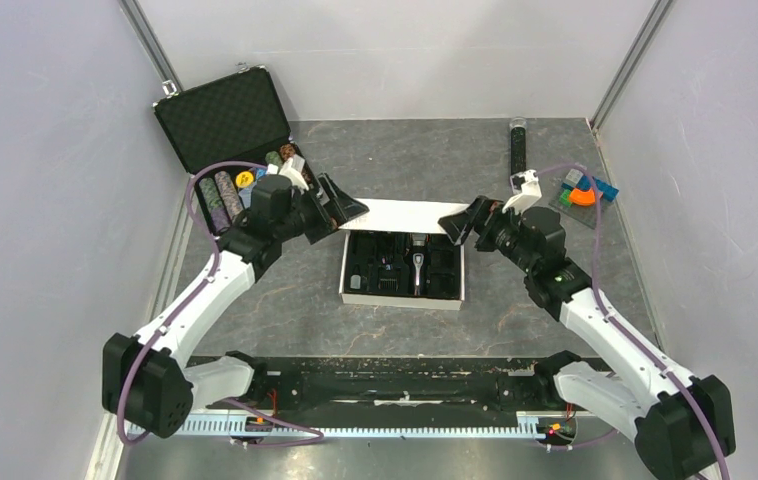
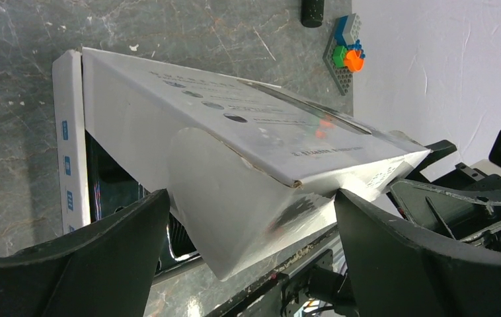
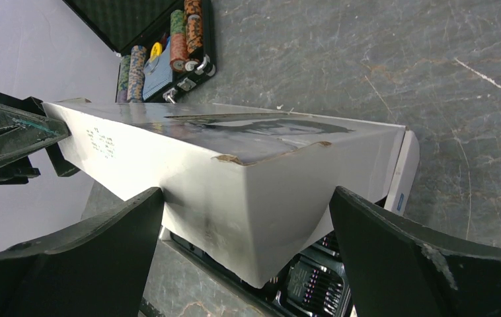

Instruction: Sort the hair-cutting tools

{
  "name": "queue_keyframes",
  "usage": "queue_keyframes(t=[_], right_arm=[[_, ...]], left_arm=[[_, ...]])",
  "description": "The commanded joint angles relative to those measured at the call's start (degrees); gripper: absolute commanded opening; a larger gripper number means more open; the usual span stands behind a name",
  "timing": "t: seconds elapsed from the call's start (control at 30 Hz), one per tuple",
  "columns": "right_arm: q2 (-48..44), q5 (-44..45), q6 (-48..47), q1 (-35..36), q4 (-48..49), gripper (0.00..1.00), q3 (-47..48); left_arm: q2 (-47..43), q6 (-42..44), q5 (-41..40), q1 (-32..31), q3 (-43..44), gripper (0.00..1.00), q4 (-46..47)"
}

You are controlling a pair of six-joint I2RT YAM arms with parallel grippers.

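Observation:
A white box (image 1: 353, 292) lies open at the table's middle, holding a black tray. The black-and-silver clipper (image 1: 418, 266) lies in the tray, right of centre. Dark comb attachments (image 1: 383, 270) sit in the compartments beside it and are hard to tell apart; one shows in the right wrist view (image 3: 315, 288). The white lid (image 1: 400, 214) stands half raised at the back. My left gripper (image 1: 347, 206) is open at the lid's left end, its flap (image 2: 234, 198) between the jaws. My right gripper (image 1: 458, 224) is open at the lid's right end (image 3: 254, 198).
An open black case (image 1: 225, 120) with stacks of coloured chips (image 1: 227, 192) stands at the back left. A long black stick with a clear tip (image 1: 518, 150) lies at the back right. Toy bricks on a grey plate (image 1: 583, 190) sit beside it.

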Motion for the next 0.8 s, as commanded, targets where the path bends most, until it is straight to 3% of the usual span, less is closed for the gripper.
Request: queue_keyframes(t=[0.0, 0.5, 0.77], right_arm=[[-2.6, 0.2, -0.9, 0.0, -2.5, 0.98, -1.9], [-13.1, -4.1, -4.6, 0.1, -14.1, 0.98, -10.2], [-17.2, -3.6, -10.9, 0.1, -24.9, 0.98, -4.5]], left_arm=[[-2.5, 2.0, -0.5, -0.2, -2.4, 1.0, -2.3], [-19.4, 3.1, 1.1, -0.4, -16.4, 1.0, -14.6], [-28.7, 6.5, -1.8, -0.4, -17.0, 1.0, -26.9]])
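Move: The white lid stands steeply raised between the hands, its middle some 11 cm right of the left hand and 11 cm left of the right, about level fore and aft and 3 cm lower. The tool tray to be covered is 7 cm back, 11 cm right and 12 cm below the left hand; from the right, 6 cm back, 12 cm left, 12 cm down. The chip case is about 20 cm left and 8 cm ahead of the left hand. Fold the lid over the tray with both open grippers, starting with its front corners between the fingers: draw them back towards you and down, slowly at first, then faster. Bring the left hand about 12 cm back and 7 down, easing left off its corner; bring the right 8 cm back and 7 down. Tip both hands about 10 degrees further down, fingers kept wide. ##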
